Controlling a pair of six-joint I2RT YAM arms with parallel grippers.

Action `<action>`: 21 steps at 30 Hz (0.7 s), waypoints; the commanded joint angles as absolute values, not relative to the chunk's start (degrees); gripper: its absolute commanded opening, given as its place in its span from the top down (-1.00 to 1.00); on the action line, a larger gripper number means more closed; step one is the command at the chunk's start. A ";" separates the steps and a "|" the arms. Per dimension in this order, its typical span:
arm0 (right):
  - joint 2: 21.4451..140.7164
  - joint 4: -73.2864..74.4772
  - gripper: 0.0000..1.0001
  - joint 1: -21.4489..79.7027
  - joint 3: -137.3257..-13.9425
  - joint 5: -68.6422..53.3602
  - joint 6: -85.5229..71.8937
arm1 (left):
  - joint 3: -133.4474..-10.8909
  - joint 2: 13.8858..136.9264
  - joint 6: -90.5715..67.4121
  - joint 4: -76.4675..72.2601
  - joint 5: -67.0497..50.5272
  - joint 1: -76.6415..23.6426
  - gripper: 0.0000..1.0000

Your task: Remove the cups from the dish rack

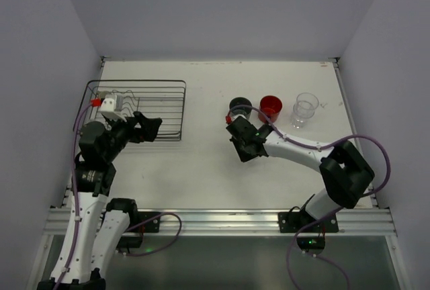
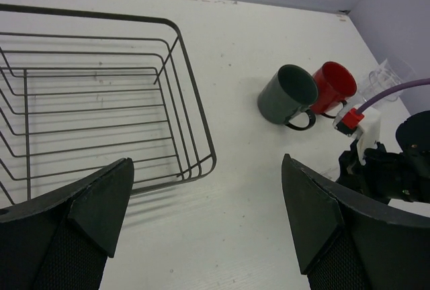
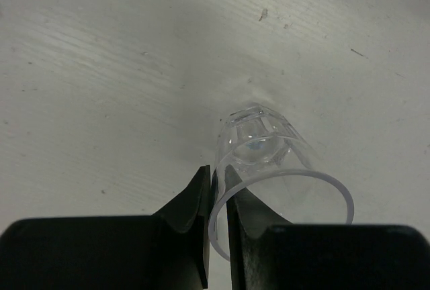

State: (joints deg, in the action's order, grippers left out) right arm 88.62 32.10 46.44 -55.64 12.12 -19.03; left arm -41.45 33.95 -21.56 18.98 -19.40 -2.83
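The dish rack (image 1: 161,95) is a dark wire basket at the table's left; its wires (image 2: 101,102) hold no cup where they show in the left wrist view. My left gripper (image 1: 151,129) hangs open over the rack's near right corner, with nothing between its fingers (image 2: 101,203). A dark grey-green mug (image 1: 240,107), a red mug (image 1: 271,107) and a stack of clear tumblers stand in a row on the table. My right gripper (image 3: 220,189) is shut on the wall of a small clear tumbler (image 3: 269,162), tilted just above the table, in front of the dark mug.
In the left wrist view the dark mug (image 2: 287,94) and red mug (image 2: 334,87) stand side by side, with my right arm (image 2: 396,162) just in front of them. White walls close in the table on three sides. The left arm hides part of the rack's left side.
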 commanded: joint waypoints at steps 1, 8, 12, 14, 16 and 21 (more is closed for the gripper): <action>90.78 33.14 1.00 46.14 -59.24 15.47 -16.88 | -40.87 32.70 -19.25 20.04 -15.65 -4.48 -0.93; 90.62 33.31 0.28 46.23 -59.85 13.54 -16.17 | -40.25 32.61 -18.81 20.30 -13.89 -5.01 -0.93; 86.68 33.49 -0.26 46.23 -59.86 13.53 -16.87 | -42.62 33.39 -19.60 21.62 -10.38 -5.10 -0.93; 83.69 32.26 -0.49 46.32 -59.24 14.15 -17.57 | -43.85 34.27 -20.56 23.72 -6.43 -5.10 -0.93; 78.42 30.77 -0.56 46.23 -58.19 13.89 -17.84 | -45.69 34.89 -21.35 25.65 -2.92 -5.01 -0.94; 64.97 22.00 -0.63 46.23 -50.91 11.78 -19.51 | -47.11 34.98 -24.43 27.60 16.93 -5.01 -0.97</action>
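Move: The right hand has a clear cup pinched by its wall near the rim, the cup's middle about 3 cm right, 1 cm ahead and 2 cm lower, just over bare table. The green cup stands roughly 17 cm ahead and 1 cm left, the red cup 17 cm ahead and 9 cm right. From the empty left hand, the rack's last clear cup is about 12 cm ahead, 21 cm left and 20 cm below; the olive cup stands 8 cm beyond it, 2 cm farther right. The clear cup is lowered a last 1 cm onto the table in front of the green cup; the right fingers then open wide, letting go of its wall, and the hand rises about 10 cm, its fingers tilting up and outward. Meanwhile the open left hand, after nearly waiting, sweeps left some 5 cm towards the cups left in the rack, swinging about 20 degrees counter-clockwise. ##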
